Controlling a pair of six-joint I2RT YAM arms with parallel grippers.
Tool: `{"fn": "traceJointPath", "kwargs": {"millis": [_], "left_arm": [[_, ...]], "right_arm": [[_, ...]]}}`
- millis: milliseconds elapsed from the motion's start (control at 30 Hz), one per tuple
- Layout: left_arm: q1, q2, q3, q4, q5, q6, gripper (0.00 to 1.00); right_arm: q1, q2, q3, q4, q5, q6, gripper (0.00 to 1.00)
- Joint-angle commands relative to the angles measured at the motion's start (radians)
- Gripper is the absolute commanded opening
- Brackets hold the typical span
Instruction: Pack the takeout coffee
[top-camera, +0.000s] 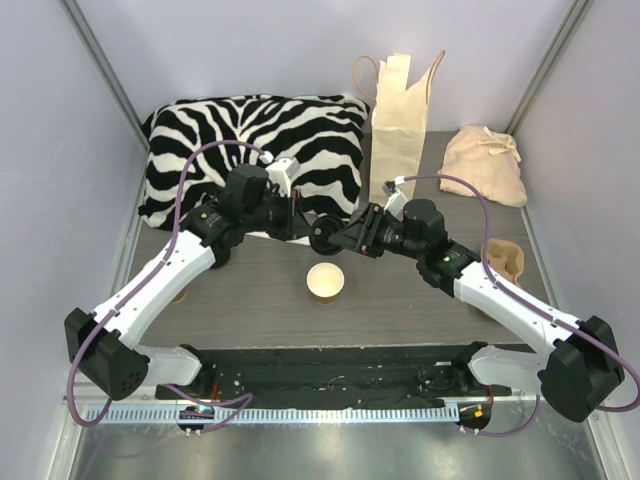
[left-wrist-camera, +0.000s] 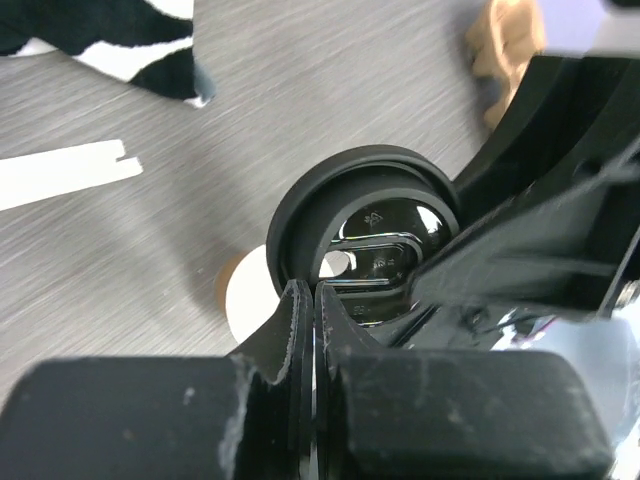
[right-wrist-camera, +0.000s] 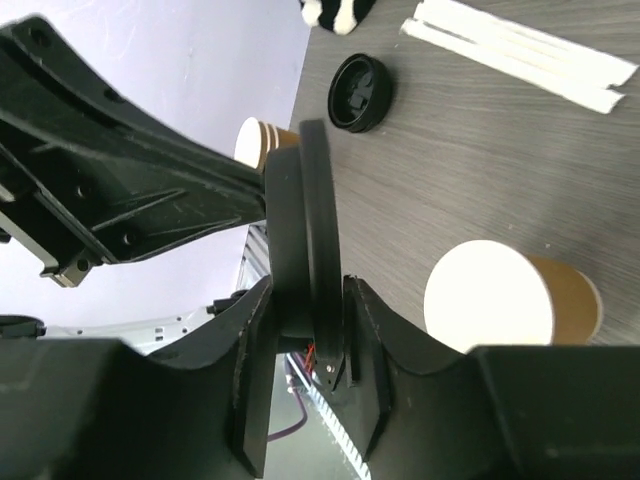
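Observation:
The takeout coffee (top-camera: 325, 283) is a small brown paper cup standing open on the grey table between the two arms. It also shows as the cup (right-wrist-camera: 510, 300) low in the right wrist view and the cup (left-wrist-camera: 245, 300) under the lid in the left wrist view. Above it both grippers meet on one black lid (top-camera: 323, 236). My left gripper (left-wrist-camera: 313, 295) is shut on the rim of the lid (left-wrist-camera: 370, 240). My right gripper (right-wrist-camera: 308, 290) has a finger close on each side of the same lid (right-wrist-camera: 305, 220), seen edge-on.
A tan paper bag (top-camera: 400, 130) stands at the back, with a zebra cushion (top-camera: 255, 150) to its left and a beige pouch (top-camera: 485, 165) to its right. A second black lid (right-wrist-camera: 360, 92), white strips (right-wrist-camera: 520, 50) and a white-topped brown cup (right-wrist-camera: 265, 142) sit on the table.

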Motion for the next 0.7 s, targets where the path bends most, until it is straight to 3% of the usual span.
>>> {"fn": "traceJointPath", "kwargs": {"millis": [0, 33, 133, 300, 667], "left_arm": [[0.0, 0.006, 0.061, -0.14, -0.013, 0.136, 0.0], [0.0, 0.003, 0.061, -0.151, -0.014, 0.157, 0.0], [0.0, 0.008, 0.075, -0.188, -0.025, 0.192, 0.0], [-0.015, 0.037, 0.09, -0.246, 0.004, 0.258, 0.0], [-0.141, 0.245, 0.226, -0.455, -0.169, 0.39, 0.0]], "right_arm": [[-0.036, -0.054, 0.021, -0.048, 0.022, -0.031, 0.41], [-0.043, -0.057, 0.015, -0.057, 0.019, -0.032, 0.56], [-0.072, -0.071, 0.021, -0.08, -0.017, -0.045, 0.7], [-0.106, -0.097, 0.033, -0.166, -0.053, -0.103, 0.73], [-0.157, -0.077, 0.105, -0.374, -0.064, -0.319, 0.84]]}}
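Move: Between the fingertips of both hands hangs the black lid, its middle about 4 cm to the left hand's right and practically level with it. The open paper cup stands roughly 6 cm back, 4 cm to the right and 16 cm below the left hand; from the right hand it is some 7 cm back, 4 cm to the left and 15 cm down. The white straws lie about 7 cm ahead, 10 cm left and 21 cm below the left hand. Lowering the lid towards the cup, the left hand keeps its shut pinch on the rim, sinks about 7 cm, faster near the end, and draws back about half as far, its wrist rolling left side up and turning somewhat clockwise, some 30 degrees in all. The right hand opens wide, lets go of the lid and pulls off about 5 cm to the right, dipping slightly. ##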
